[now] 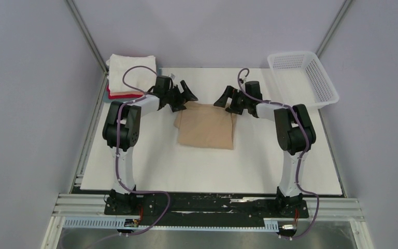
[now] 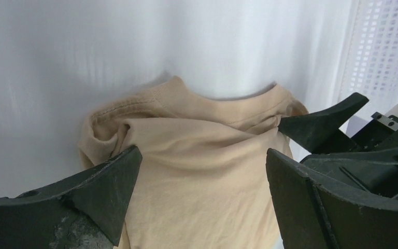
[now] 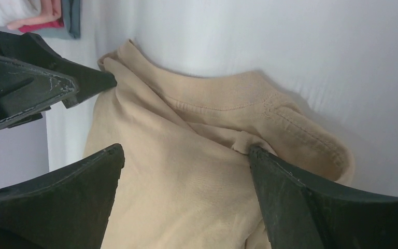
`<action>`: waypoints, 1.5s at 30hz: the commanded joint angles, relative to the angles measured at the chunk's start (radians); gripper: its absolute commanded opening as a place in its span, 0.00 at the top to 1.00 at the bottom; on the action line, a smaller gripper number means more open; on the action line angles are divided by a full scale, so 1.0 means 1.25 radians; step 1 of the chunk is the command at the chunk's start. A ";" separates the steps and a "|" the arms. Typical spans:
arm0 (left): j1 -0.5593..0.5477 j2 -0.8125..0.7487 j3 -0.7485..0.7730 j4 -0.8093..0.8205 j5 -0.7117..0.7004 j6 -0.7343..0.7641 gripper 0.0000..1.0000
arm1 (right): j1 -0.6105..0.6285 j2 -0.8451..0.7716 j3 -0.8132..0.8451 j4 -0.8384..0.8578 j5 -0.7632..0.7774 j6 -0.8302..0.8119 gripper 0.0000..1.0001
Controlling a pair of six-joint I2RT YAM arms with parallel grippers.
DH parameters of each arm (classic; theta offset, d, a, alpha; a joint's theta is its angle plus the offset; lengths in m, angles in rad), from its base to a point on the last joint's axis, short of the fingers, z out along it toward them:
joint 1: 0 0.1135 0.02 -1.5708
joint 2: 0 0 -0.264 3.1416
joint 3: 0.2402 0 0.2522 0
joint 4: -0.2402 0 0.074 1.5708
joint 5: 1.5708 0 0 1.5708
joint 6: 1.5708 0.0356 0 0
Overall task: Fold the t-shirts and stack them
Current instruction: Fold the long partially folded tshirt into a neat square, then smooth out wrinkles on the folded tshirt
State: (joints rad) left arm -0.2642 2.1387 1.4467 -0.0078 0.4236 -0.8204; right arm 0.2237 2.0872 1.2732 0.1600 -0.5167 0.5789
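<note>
A tan t-shirt (image 1: 206,127) lies partly folded in the middle of the white mat, collar end toward the back. My left gripper (image 1: 185,99) stands open over its back left corner, and the left wrist view shows tan cloth (image 2: 197,129) between the spread fingers of that gripper (image 2: 202,155). Over the back right corner, my right gripper (image 1: 227,102) is open too. In the right wrist view this gripper (image 3: 185,150) has one fingertip (image 3: 269,171) next to a small fold by the collar (image 3: 228,98). A stack of folded t-shirts (image 1: 130,75), cream-white on top, sits at the back left.
A white mesh basket (image 1: 303,78) stands at the back right corner. The white mat (image 1: 212,171) covers the table. The two grippers face each other closely; the right one's finger (image 2: 321,124) shows in the left wrist view. The stack's edge (image 3: 31,15) shows in the right wrist view.
</note>
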 commanded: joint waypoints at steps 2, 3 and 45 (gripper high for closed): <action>0.006 -0.118 -0.018 -0.115 -0.116 0.101 0.00 | -0.006 -0.079 0.017 -0.156 0.108 -0.056 0.00; 0.004 -0.135 -0.002 -0.153 -0.146 0.128 0.00 | -0.007 -0.102 0.032 -0.173 0.118 -0.063 0.00; -0.087 -0.517 -0.386 -0.124 -0.306 0.206 0.00 | 0.058 -0.610 -0.414 -0.095 0.053 -0.049 0.00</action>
State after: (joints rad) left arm -0.4145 1.4754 0.8612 -0.0753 0.1898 -0.6617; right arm 0.2916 1.3735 0.7353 0.0624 -0.4591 0.5632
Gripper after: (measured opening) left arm 1.000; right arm 0.998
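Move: Both open hands rest at the t-shirt's far edge. Its middle lies about 11 cm back and 7 cm right of the left hand, and 9 cm back and 5 cm left of the right hand, some 2 cm lower. The folded stack stands roughly 13 cm ahead and 19 cm left of the left hand; the white basket about 14 cm ahead and 27 cm right of the right hand. Both open hands lift off the t-shirt's far edge, hop back about 15 cm, dip low, then rise again. ##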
